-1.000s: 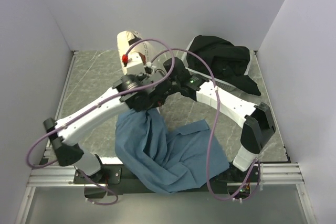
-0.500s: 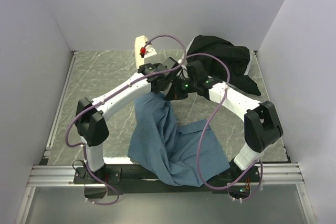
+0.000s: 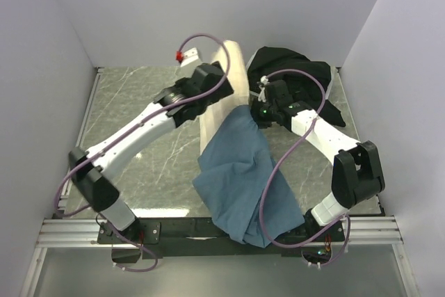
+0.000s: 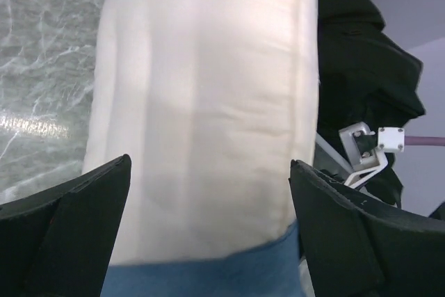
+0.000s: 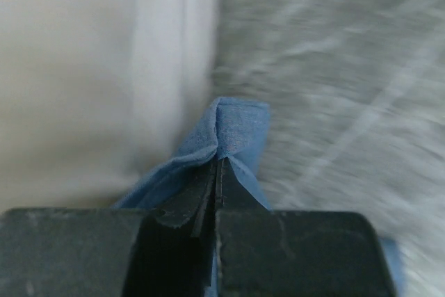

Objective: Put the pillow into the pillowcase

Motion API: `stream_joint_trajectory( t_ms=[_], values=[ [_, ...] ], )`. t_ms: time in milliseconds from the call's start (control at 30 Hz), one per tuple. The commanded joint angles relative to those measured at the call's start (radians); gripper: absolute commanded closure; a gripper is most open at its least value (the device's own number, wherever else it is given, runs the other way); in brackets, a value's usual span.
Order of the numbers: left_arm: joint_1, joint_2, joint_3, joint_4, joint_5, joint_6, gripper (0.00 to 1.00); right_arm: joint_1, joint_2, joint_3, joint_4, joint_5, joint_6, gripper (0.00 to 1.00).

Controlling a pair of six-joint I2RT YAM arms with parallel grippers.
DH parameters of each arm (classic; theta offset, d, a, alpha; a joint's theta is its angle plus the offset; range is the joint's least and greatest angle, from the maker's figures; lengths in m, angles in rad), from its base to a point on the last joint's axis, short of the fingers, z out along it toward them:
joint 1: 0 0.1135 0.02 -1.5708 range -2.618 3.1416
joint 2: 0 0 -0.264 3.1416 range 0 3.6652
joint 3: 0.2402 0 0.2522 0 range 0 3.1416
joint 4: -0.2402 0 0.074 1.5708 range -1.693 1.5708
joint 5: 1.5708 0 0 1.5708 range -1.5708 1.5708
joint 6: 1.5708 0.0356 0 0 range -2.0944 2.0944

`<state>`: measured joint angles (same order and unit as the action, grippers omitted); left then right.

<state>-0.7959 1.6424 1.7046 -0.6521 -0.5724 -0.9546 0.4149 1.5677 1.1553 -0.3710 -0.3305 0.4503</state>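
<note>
The cream-white pillow (image 3: 231,78) lies lengthwise at the back middle of the table, its near end inside the mouth of the dusty-blue pillowcase (image 3: 240,165). The rest of the case trails down over the front edge. In the left wrist view the pillow (image 4: 201,95) fills the middle, with the pillowcase hem (image 4: 208,276) across its lower end. My left gripper (image 4: 208,220) is open, its fingers standing wide on either side of the pillow. My right gripper (image 5: 219,165) is shut on a fold of the pillowcase (image 5: 236,126) beside the pillow (image 5: 76,81); from above, the right gripper (image 3: 259,110) is at the case's right corner.
A heap of black cloth (image 3: 299,81) lies at the back right, just behind the right arm and beside the pillow. Purple cables loop above both arms. Grey walls close the marble table (image 3: 132,102) on three sides.
The left gripper has opened and let go. Both arms moved toward the back; the case mouth was drawn up over the pillow's near end, and more of the pillow now shows.
</note>
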Motion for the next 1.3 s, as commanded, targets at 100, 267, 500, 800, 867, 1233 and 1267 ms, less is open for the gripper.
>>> stream_joint_trajectory(
  t_ms=[100,267,500,800,867,1233,1267],
  values=[
    [0.216,-0.188,-0.319,0.184,0.257,0.005,0.01,-0.005,-0.064,0.063,-0.114,0.185,-0.051,1.00],
    [0.308,-0.129,-0.516,0.452,0.486,0.042,0.01,-0.005,-0.066,0.070,-0.158,0.298,-0.067,1.00],
    [0.403,0.057,-0.635,0.877,0.776,0.051,0.01,-0.004,-0.052,0.090,-0.177,0.309,-0.070,1.00],
    [0.429,0.290,-0.672,1.251,0.976,0.011,0.01,-0.004,-0.043,0.133,-0.194,0.271,-0.073,1.00],
    [0.428,0.339,-0.692,1.416,1.020,-0.054,0.05,-0.004,-0.037,0.150,-0.204,0.269,-0.076,1.00],
    [0.429,-0.055,-0.770,1.179,0.797,0.029,0.99,0.001,-0.012,0.276,-0.269,0.284,-0.087,1.00],
    [0.429,-0.111,-0.772,1.028,0.745,0.037,0.99,0.004,-0.009,0.294,-0.288,0.297,-0.091,1.00]
  ],
)
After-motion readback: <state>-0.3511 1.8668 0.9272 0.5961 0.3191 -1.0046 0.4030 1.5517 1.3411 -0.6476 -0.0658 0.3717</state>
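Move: The pillow's left edge, where the left fingers will shut, lies about 8 cm ahead of the open left hand, 2 cm to its left and 21 cm below. From that hand, the case's held rim corner is 3 cm back, 14 cm right; the pillowcase's middle some 17 cm back, 9 cm right; the basket 20 cm ahead, 30 cm right. From the right hand, the pillow's left edge is roughly 10 cm ahead, 16 cm left and 6 cm down. The pillow's left edge, beyond the case mouth, is newly pinched by the left hand, which swings out left and returns, sinking about 21 cm and easing forward while its wrist rolls left side down and turns clockwise; its fingers shut, and it starts lifting and moving left. The right hand keeps the case's rim corner pinched, drawing it about 5 cm right, tipping its fingers steeper, then rising some 4 cm. ##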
